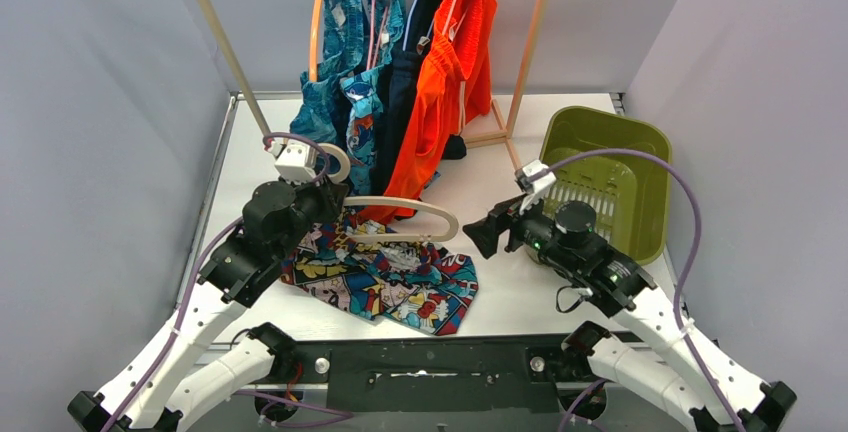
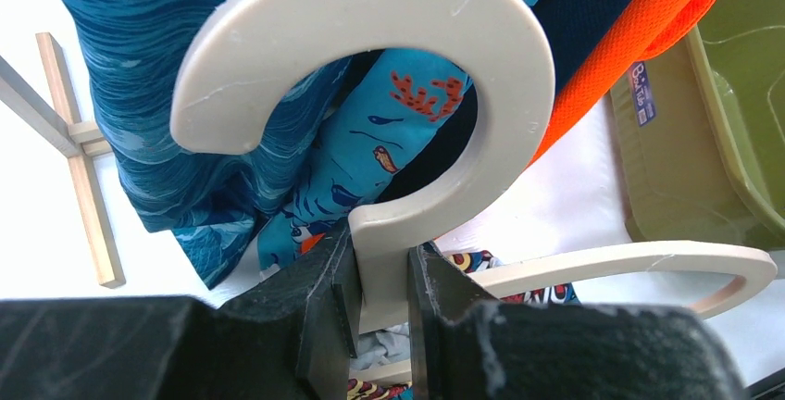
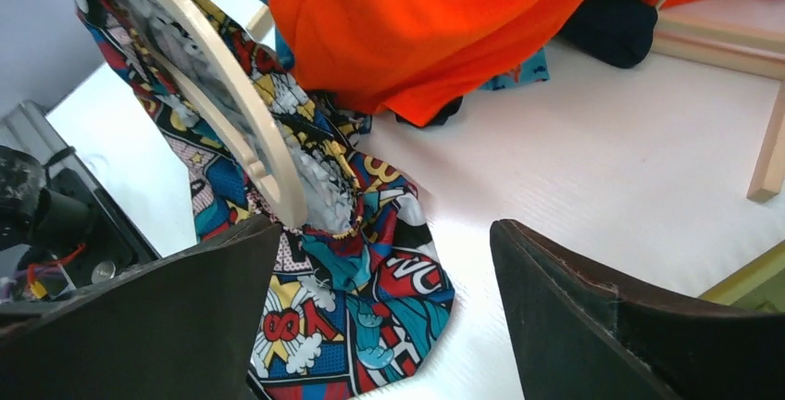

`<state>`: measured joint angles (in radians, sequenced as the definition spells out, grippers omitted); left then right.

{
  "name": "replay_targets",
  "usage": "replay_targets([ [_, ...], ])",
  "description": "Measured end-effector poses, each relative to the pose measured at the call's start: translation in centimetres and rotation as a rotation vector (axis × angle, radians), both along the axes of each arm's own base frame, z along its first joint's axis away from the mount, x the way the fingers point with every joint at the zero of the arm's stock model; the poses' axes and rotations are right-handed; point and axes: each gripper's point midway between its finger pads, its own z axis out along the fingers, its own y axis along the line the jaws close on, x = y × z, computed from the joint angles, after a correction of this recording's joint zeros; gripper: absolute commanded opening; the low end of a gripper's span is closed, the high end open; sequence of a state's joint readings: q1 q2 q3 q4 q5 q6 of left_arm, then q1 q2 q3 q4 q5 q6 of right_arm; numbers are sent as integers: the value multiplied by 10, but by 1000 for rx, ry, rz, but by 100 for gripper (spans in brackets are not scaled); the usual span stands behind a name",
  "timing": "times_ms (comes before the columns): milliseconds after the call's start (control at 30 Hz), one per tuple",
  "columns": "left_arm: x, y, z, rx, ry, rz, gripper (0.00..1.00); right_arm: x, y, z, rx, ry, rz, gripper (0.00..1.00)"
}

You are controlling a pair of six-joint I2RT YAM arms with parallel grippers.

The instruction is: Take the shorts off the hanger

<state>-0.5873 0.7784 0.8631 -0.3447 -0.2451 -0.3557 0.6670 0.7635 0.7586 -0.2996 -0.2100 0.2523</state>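
Observation:
My left gripper (image 1: 338,197) (image 2: 381,298) is shut on the neck of a cream hanger (image 1: 420,206) (image 2: 500,67), just below its hook. The hanger is held well above the table. Multicolour comic-print shorts (image 1: 400,287) (image 3: 370,280) lie mostly spread on the table beneath it, with their waist open. My right gripper (image 1: 485,235) (image 3: 384,233) stands open just right of the hanger's right end, with nothing between its fingers. Orange-red shorts (image 1: 450,72), navy shorts (image 1: 405,92), turquoise cartoon-print shorts (image 1: 365,112) and teal leaf-print shorts (image 1: 335,42) hang on the rail behind.
A wooden clothes rack (image 1: 530,42) stands at the back, its foot (image 3: 768,141) on the table to my right. An olive-green basket (image 1: 640,152) sits at the right, behind the right arm. Grey walls close both sides.

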Motion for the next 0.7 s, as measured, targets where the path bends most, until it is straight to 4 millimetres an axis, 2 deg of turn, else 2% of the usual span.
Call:
replay_targets([
  [100,-1,-2,-2,1,5,-10,0,-9,1,2,43,-33,35,86],
  [233,-2,-5,-3,-4,8,-33,0,-22,16,0,47,-20,157,73],
  [400,-6,-11,-3,-15,10,-69,0,-22,33,-19,3,56,245,44],
  [500,-9,-13,-1,-20,7,-88,0,-25,39,-31,-12,100,289,17],
  [567,-9,-14,0,-21,5,-96,0,-27,42,-31,-8,103,312,7],
  [633,-9,-13,0,-22,2,-93,0,-31,44,-28,4,98,334,3],
  [667,-9,-12,1,-23,1,-91,0,-33,45,-27,9,95,347,4],
  [700,-9,-12,1,-23,0,-89,0,-35,46,-25,16,96,362,10],
])
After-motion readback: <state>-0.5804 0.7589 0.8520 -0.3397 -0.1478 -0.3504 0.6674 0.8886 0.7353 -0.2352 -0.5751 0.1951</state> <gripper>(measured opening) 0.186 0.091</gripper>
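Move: The free right end of the pale hanger stands about 5 cm to the right hand's left, 2 cm back and 2 cm lower. The printed shorts lie crumpled some 17 cm left, 5 cm back and 17 cm below the right hand; the orange shorts hang roughly level with it, about 15 cm ahead and 10 cm left. From the left hand, already holding the hanger's neck, that end is about 19 cm right, 6 cm back and 5 cm down. Backwards first, then left and down, the open right hand travels about 4 cm back and 4 cm left towards the hanger's free end, sinking some 2 cm and turning about 20 degrees counter-clockwise. Its fingers close almost fully and pinch that end. The left hand keeps its grip on the neck, easing a good centimetre right and back with a slight clockwise turn. ##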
